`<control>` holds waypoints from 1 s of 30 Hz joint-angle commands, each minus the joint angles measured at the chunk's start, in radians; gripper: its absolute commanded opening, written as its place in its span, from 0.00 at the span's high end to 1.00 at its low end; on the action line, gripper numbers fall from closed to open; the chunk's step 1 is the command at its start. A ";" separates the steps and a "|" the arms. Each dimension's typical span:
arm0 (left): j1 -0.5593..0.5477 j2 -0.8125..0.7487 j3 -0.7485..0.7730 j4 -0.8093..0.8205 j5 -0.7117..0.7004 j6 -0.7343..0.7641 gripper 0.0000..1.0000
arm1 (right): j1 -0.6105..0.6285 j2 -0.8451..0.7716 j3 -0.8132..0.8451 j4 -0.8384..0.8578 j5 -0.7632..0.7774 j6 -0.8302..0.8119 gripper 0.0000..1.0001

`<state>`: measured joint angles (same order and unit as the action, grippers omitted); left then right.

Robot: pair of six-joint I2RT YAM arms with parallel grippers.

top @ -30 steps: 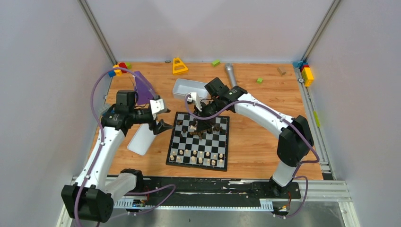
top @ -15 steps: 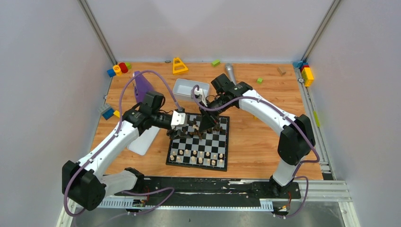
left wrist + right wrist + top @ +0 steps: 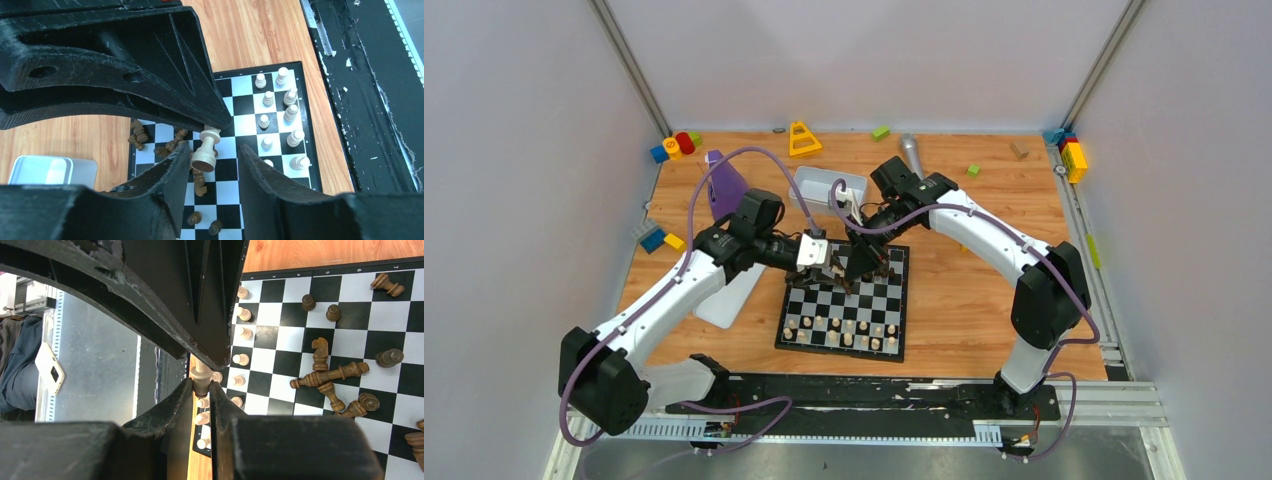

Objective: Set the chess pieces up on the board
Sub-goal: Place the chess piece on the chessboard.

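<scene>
The board (image 3: 865,299) lies in the middle of the table. Pale chess pieces (image 3: 845,331) stand in rows on its near side, and dark ones (image 3: 327,375) lie tumbled on its far half. My right gripper (image 3: 201,383) is shut on the head of a pale piece (image 3: 204,158), holding it tilted above the board. My left gripper (image 3: 214,147) is open with a finger on either side of that piece's base. One finger (image 3: 176,167) is close against the base and the other stands apart. In the top view both grippers meet over the board's far left part (image 3: 839,260).
A white tray (image 3: 816,188) stands just beyond the board, and a white lid (image 3: 724,296) lies to its left under the left arm. A purple object (image 3: 722,186), a yellow triangle (image 3: 803,139), a grey cylinder (image 3: 911,156) and coloured blocks (image 3: 1072,156) sit along the back and sides.
The left arm has swung right from beside the board to over it. Its jaws have narrowed around the pale piece held by the right gripper, which has barely moved.
</scene>
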<state>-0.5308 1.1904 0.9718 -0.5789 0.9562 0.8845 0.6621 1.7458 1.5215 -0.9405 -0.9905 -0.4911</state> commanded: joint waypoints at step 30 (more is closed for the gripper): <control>0.032 0.108 -0.018 0.775 -0.072 -0.990 1.00 | -0.284 -0.227 -0.085 0.428 -0.084 0.448 0.35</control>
<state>-0.5076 1.2690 0.9634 -0.0708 0.8577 0.1776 0.3969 1.5715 1.4681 -0.6819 -1.0428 -0.1787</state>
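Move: The white piece sits between the left hand's open fingers, within a centimetre of its hand point; it is also within a centimetre of the right hand point, its head end still held by the closed right fingers. Some 17 cm below, counted from the left hand, the heap of fallen brown pieces lies about 2 cm ahead and not to either side, the set-up white pieces are about 9 cm back and straight in line, and the white box is about 22 cm ahead and 3 cm to the left. Almost in place above the board, the left fingers close fully on the base end of the white piece while the right hand holds still, and only then do the right fingers open and let go of the head, the right hand backing off about 7 cm forward, nearly as far up and some 5 cm to its right as it turns about 20 degrees clockwise. The left hand keeps its pinch and carries the piece about 6 cm forward towards the board's far edge, rising about 4 cm and drifting 3 cm right, with the wrist beginning to turn counter-clockwise and tip over. ##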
